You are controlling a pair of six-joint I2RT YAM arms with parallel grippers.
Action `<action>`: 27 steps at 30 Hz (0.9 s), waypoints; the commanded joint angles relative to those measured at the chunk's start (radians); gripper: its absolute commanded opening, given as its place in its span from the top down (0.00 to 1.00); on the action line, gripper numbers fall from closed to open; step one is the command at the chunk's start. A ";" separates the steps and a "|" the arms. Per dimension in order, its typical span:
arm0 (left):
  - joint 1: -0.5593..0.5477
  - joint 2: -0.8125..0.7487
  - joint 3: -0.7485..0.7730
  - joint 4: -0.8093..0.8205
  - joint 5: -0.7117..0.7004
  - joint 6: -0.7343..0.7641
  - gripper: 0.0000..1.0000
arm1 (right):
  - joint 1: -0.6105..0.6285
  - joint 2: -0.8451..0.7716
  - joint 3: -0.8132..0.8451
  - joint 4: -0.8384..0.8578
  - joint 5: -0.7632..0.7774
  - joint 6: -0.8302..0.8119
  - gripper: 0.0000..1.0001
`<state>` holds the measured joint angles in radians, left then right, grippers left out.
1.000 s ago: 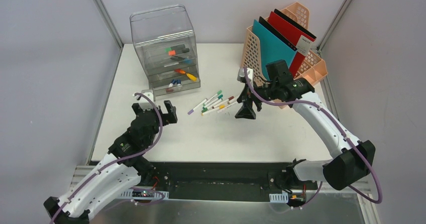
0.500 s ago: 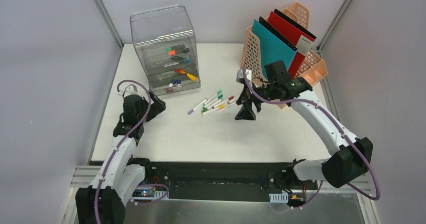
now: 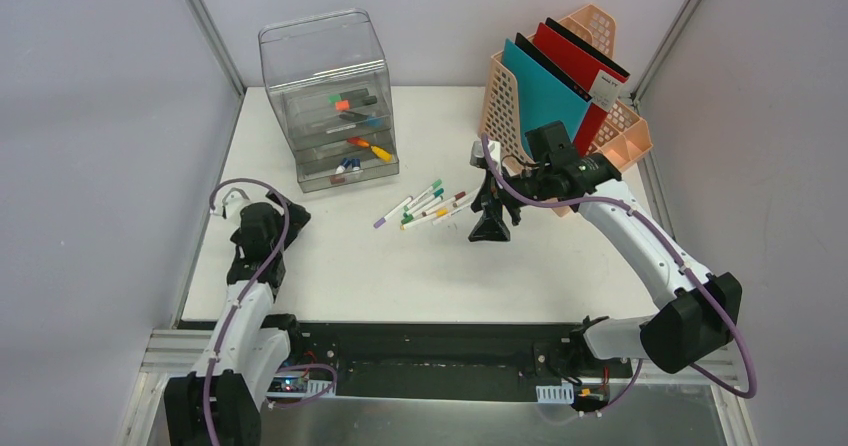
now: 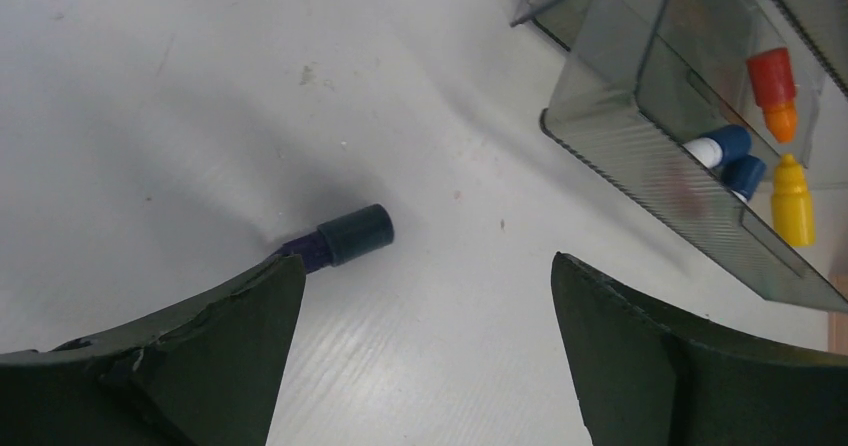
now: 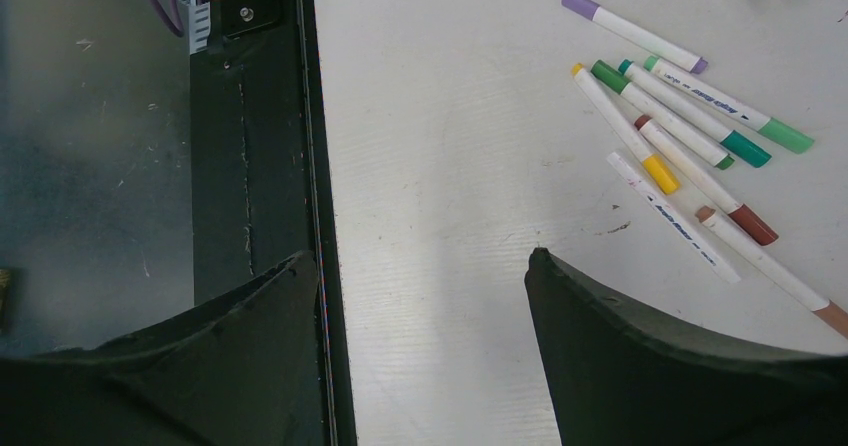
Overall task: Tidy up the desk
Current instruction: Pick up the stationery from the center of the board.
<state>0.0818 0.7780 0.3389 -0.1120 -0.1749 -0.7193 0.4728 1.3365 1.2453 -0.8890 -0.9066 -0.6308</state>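
The white desk [image 3: 420, 266] carries a loose cluster of several markers [image 3: 428, 206] at its middle. My right gripper [image 3: 490, 223] hangs open just right of them, nothing between its jaws; in the right wrist view the markers [image 5: 690, 136] lie beyond the right fingertip of the gripper [image 5: 425, 266]. My left gripper [image 3: 283, 218] is open low over the desk's left side. In the left wrist view a dark-capped purple marker [image 4: 345, 238] lies on the desk [image 4: 430, 346], just past the left fingertip of the gripper [image 4: 425, 266], partly hidden by it.
A clear drawer organizer [image 3: 330, 96] stands at the back left, its bottom drawer [image 4: 680, 176] pulled out with small coloured bottles [image 4: 775, 91] inside. A peach file rack [image 3: 620, 126] with teal, red and black folders stands back right. A black rail [image 3: 430, 351] runs along the near edge.
My left arm has swung left and drawn back toward the desk's left edge, its gripper still open. The right arm has barely shifted.
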 commanded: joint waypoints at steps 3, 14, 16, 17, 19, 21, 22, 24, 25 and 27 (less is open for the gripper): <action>0.040 0.065 -0.022 0.149 -0.106 -0.025 0.05 | 0.001 -0.007 0.013 0.001 -0.051 -0.030 0.20; 0.137 0.284 0.031 0.197 0.016 -0.078 0.20 | -0.001 -0.002 0.019 -0.013 -0.064 -0.036 0.20; 0.137 0.302 0.035 0.184 0.031 -0.081 0.24 | -0.001 -0.002 0.018 -0.013 -0.064 -0.036 0.20; 0.136 0.307 0.036 0.175 0.035 -0.086 0.25 | -0.001 -0.001 0.018 -0.013 -0.064 -0.036 0.20; 0.136 0.317 0.044 0.151 0.045 -0.089 0.30 | 0.000 0.002 0.020 -0.014 -0.064 -0.037 0.20; 0.136 0.326 0.059 0.124 0.052 -0.089 0.38 | 0.000 0.004 0.019 -0.015 -0.066 -0.037 0.20; 0.136 0.331 0.065 0.117 0.059 -0.089 0.39 | 0.000 0.007 0.019 -0.016 -0.067 -0.037 0.20; 0.136 0.340 0.071 0.117 0.085 -0.086 0.46 | 0.001 0.007 0.021 -0.017 -0.067 -0.038 0.20; 0.137 0.343 0.075 0.106 0.101 -0.086 0.49 | 0.001 0.008 0.021 -0.018 -0.067 -0.038 0.20; 0.136 0.343 0.076 0.084 0.126 -0.086 0.50 | 0.001 0.007 0.022 -0.019 -0.067 -0.038 0.20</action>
<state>0.2111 1.1145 0.3756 0.0067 -0.1165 -0.8009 0.4728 1.3418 1.2453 -0.9081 -0.9325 -0.6384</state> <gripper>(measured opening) 0.514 0.795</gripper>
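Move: The dark-capped piece of stationery lies on the board about 4 cm left of my left hand, 1 cm ahead and some 7 cm below. From that hand, the clear box's open bottom drawer is roughly 14 cm ahead and 11 cm right, about 4 cm lower; the purple marker lies about 4 cm ahead, 20 cm right and 7 cm down. From my right hand, the piece is some 41 cm left, 6 cm ahead and 18 cm down. I carry my left hand left about 4 cm over the dark-capped piece, then sink it, some 5 cm in all, while easing back right by 1 to 2 cm. The fingertips tip down about 10 degrees and swing slightly counter-clockwise, and the wide-open fingers close to about half, coming in close around the capped end; contact can't be made out. ##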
